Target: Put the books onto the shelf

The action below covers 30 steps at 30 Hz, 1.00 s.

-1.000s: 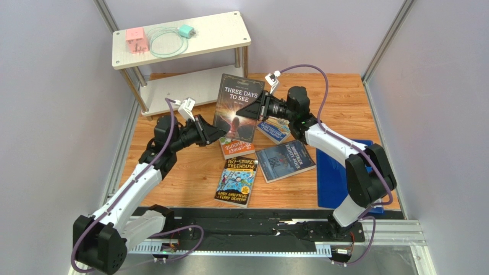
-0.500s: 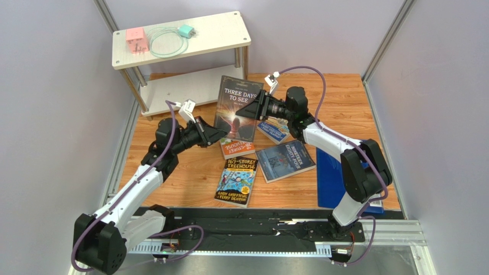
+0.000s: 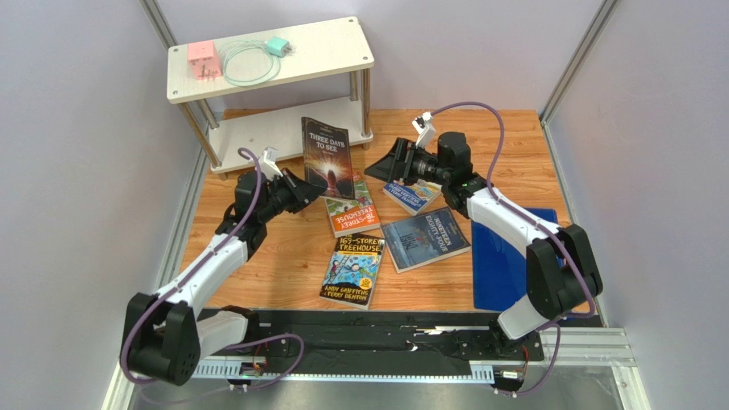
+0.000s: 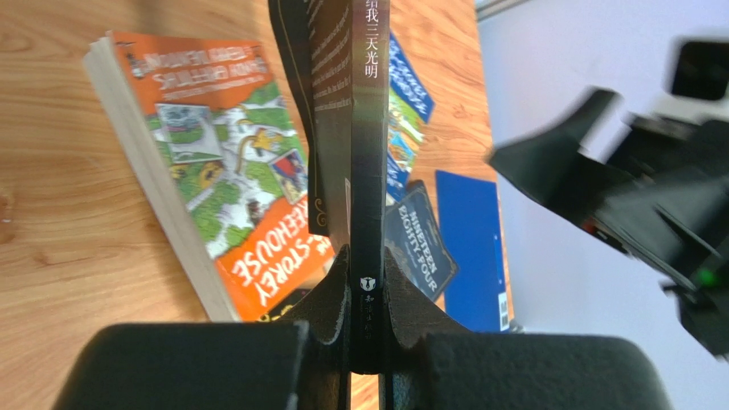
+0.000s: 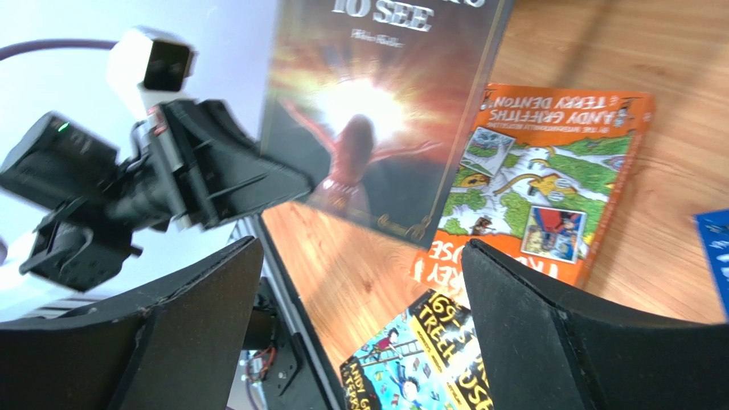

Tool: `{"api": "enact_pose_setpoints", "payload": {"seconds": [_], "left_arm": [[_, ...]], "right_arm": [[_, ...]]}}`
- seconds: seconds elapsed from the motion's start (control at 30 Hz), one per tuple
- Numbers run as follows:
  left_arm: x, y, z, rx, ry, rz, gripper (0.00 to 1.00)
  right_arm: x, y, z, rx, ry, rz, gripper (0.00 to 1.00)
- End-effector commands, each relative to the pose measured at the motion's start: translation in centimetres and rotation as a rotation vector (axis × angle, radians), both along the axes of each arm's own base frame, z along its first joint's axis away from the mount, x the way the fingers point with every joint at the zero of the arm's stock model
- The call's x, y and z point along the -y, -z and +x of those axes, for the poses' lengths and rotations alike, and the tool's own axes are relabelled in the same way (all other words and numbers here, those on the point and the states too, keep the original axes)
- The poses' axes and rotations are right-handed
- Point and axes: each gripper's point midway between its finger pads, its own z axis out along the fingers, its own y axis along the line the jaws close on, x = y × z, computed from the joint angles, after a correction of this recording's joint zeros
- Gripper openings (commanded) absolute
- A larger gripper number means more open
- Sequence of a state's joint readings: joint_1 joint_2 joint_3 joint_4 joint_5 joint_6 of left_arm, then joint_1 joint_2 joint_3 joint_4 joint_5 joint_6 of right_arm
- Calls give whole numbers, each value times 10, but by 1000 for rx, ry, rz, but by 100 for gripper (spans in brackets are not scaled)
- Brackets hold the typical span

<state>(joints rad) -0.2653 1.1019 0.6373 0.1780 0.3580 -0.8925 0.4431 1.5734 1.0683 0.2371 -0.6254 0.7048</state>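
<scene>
My left gripper (image 3: 305, 190) (image 4: 366, 275) is shut on the spine end of the dark brown book (image 3: 328, 159) (image 4: 366, 128) (image 5: 385, 102), which it holds upright just in front of the shelf (image 3: 335, 53). To the book's right, my right gripper (image 3: 387, 162) (image 5: 363, 256) stands open and apart from it, with nothing between its fingers. On the wooden table lie the orange-green book (image 3: 352, 215) (image 4: 214, 162) (image 5: 543, 179), the yellow-black book (image 3: 352, 269) (image 5: 419, 363), the slate blue book (image 3: 425, 239) (image 4: 423, 252) and the bright blue book (image 3: 411, 196), partly under the right arm.
The shelf's top board carries a pink block (image 3: 204, 61) and a teal charger (image 3: 275, 45) with a coiled cable. Its lower board (image 3: 274, 130) is bare. A plain blue sheet (image 3: 500, 269) lies at the table's right. Grey walls close in both sides.
My right gripper has let go of the dark brown book, opened wide and drawn back to the right. The left gripper now holds the book alone, shifted left and turned toward the shelf.
</scene>
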Motion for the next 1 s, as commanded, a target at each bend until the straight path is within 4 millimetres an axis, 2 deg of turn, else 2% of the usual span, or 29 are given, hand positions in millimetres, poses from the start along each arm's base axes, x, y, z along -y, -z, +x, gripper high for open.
{"api": "enact_pose_setpoints", "payload": {"seconds": [0.0,0.03,0.1,0.13,0.17,0.2,0.27,0.33,0.37,0.4,0.43,0.47,0.5,0.53,0.57,0.6,0.63,0.67,0.7,0.77,0.8,0.83,0.87,0.9,0.93,0.97], "left_arm": [[4,-62,31,193,19,-101,0],[5,-56,36,174,24,-101,0],[6,-66,41,212,48,-128,0],[6,-63,46,203,49,-138,0],[4,-71,50,229,49,-167,0],[4,-65,56,216,50,-177,0],[-1,-75,65,244,42,-218,0],[-8,-65,80,198,20,-245,0],[-10,-73,86,230,20,-260,0],[-11,-62,97,196,17,-271,0],[-14,-62,102,183,25,-296,0],[-14,-78,112,227,49,-316,0],[-13,-62,125,185,58,-332,0],[-11,-62,130,166,87,-364,0],[-11,-79,141,216,105,-380,0],[-10,-65,153,179,99,-392,0],[-11,-65,160,170,95,-406,0],[-10,-75,170,195,100,-409,0],[-9,-61,181,160,100,-413,0],[-7,-65,194,158,105,-431,0],[-7,-52,201,131,95,-435,0],[-9,-56,210,138,77,-440,0],[-8,-52,214,116,72,-438,0],[-8,-39,221,89,67,-438,0],[-7,-43,227,92,76,-442,0],[-6,-33,232,68,73,-449,0]], "right_arm": [[21,-15,-2,105,57,-54,93],[23,-15,-3,108,58,-57,93],[27,-15,-4,111,60,-71,93],[27,-14,-5,112,58,-74,93],[29,-13,-6,115,57,-79,93],[29,-13,-7,114,57,-80,93],[30,-11,-9,117,50,-84,93],[31,-7,-9,108,49,-93,93],[32,-4,-10,102,45,-98,93],[32,-3,-11,102,43,-100,93],[33,-2,-10,100,44,-103,93],[34,-2,-11,102,45,-103,93],[34,1,-12,100,47,-108,93],[35,3,-12,98,51,-112,93],[36,1,-14,103,50,-112,93],[38,3,-14,105,53,-119,93],[38,4,-15,101,53,-123,93],[39,2,-17,109,52,-126,93],[40,2,-17,113,55,-130,93],[42,3,-19,117,58,-141,93],[43,2,-19,121,59,-142,93],[44,3,-20,122,62,-147,93],[44,3,-21,122,62,-147,93],[44,3,-21,121,60,-149,93],[44,3,-22,124,58,-150,93],[44,4,-22,121,59,-152,93]]}}
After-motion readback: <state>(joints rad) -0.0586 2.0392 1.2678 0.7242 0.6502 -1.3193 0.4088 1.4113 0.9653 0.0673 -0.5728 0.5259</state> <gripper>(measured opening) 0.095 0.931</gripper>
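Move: The left hand still pinches Three Days to See by its spine. The lower shelf board's right end, where the book is taken, lies about 28 cm ahead of this hand, 3 cm to its right and some 13 cm below. The shelf's front right leg stands roughly 24 cm ahead and 10 cm right, and the orange 78-Storey book lies 4 cm ahead, 6 cm right, 18 cm down. From the right hand that board end is some 25 cm ahead, 9 cm left and 15 cm below. The left hand carries Three Days to See forward about 22 cm, away from over the orange book and in between the two shelf boards at their right end, dipping a couple of centimetres first and then climbing back to run almost level; on the way its wrist rolls some 25 degrees, left side down, while the fingers keep their grip on the spine. The right hand, already open and clear of the book, draws off about 4 cm to the right and a little back, its fingers staying wide. ##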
